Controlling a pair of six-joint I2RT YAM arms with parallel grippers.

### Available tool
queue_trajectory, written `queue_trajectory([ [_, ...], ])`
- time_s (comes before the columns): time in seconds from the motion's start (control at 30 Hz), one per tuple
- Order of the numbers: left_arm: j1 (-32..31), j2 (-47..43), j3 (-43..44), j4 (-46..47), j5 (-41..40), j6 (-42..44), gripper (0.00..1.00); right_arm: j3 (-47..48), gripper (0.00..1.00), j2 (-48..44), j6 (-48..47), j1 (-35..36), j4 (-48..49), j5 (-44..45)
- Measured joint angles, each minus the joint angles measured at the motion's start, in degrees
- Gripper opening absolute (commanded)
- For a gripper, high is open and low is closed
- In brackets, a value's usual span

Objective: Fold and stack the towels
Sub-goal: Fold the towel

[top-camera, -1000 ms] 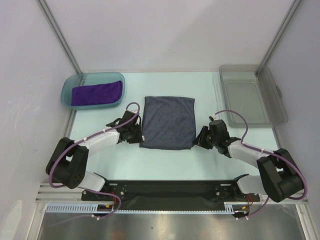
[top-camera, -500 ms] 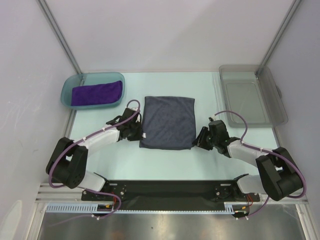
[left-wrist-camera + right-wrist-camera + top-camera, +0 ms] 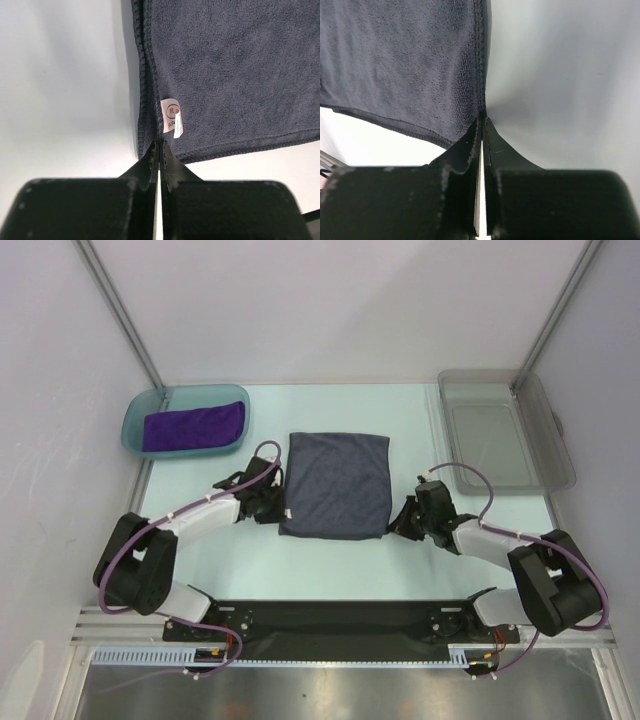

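Observation:
A grey-blue towel (image 3: 335, 485) lies folded flat in the middle of the table. My left gripper (image 3: 279, 509) is shut on its left hem close to the near-left corner. In the left wrist view the fingertips (image 3: 153, 148) pinch the hem of the towel (image 3: 230, 75) just below a small white label (image 3: 171, 116). My right gripper (image 3: 396, 524) is shut on the right hem near the near-right corner. There the gripper (image 3: 482, 120) bites the stitched edge of the towel (image 3: 405, 65). A deep purple towel (image 3: 193, 425) lies folded in the teal tray.
The teal tray (image 3: 135, 420) sits at the back left. A clear grey bin (image 3: 505, 440) stands at the back right with nothing in it. Frame posts rise at both back corners, and the arms' base rail runs along the near edge.
Both grippers have gone from partly open to shut on the grey-blue towel's side hems. The right gripper came down slightly. The towel has not moved.

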Motion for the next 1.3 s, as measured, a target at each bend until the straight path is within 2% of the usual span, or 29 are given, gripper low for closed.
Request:
queue_trajectory([
  [0.2, 0.0, 0.0, 2.1, -3.2, 0.0, 0.0, 0.00, 1.5, 0.00, -0.7, -0.4, -0.1, -2.4, -0.1],
  [0.4, 0.0, -3.6, 5.1, -6.0, -0.3, -0.1, 0.00, 5.7, 0.00, -6.8, -1.5, 0.0, -5.6, -1.7],
  [0.53, 0.0, -7.1, 1.7, -4.5, -0.2, -0.2, 0.00, 3.3, 0.00, -9.1, -1.3, 0.7, -4.3, -2.8],
  [0.73, 0.0, -4.7, -4.0, -3.8, -0.4, -0.5, 0.00, -1.7, 0.00, -9.2, -1.2, 1.0, -4.9, -3.0],
  [0.93, 0.0, -4.4, -4.3, -3.8, -0.7, -0.5, 0.00, -2.5, 0.00, -10.1, -1.3, 0.7, -4.7, -3.1],
  [1.13, 0.0, -5.0, 2.6, -9.7, -2.9, -0.3, 0.00, 0.9, 0.00, -12.1, -3.0, -2.7, -7.7, -5.5],
  [1.3, 0.0, -10.9, 6.3, -12.2, -6.5, -0.1, 0.00, 1.0, 0.00, -17.2, -3.1, -2.4, -7.1, -7.3],
])
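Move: Both hands already pinch the dark towel's near corners. The towel's middle lies about 7 cm ahead of the left hand and 10 cm to its right, roughly 1 cm lower; from the right hand it is some 9 cm ahead and 10 cm to the left. The purple towel in the teal bin is about 19 cm ahead and 19 cm left of the left hand; the empty grey bin is roughly 20 cm ahead and 23 cm right of the right hand. Keeping their pinch on the dark towel's near corners, both hands hoist the cloth quickly, the left about 4 cm and the right 6, then bring it down while drawing back 3 cm or so. They pause briefly and lift again, easing forward, to end some 7 cm above where they began; the fingertips tip slightly outward and forward. ##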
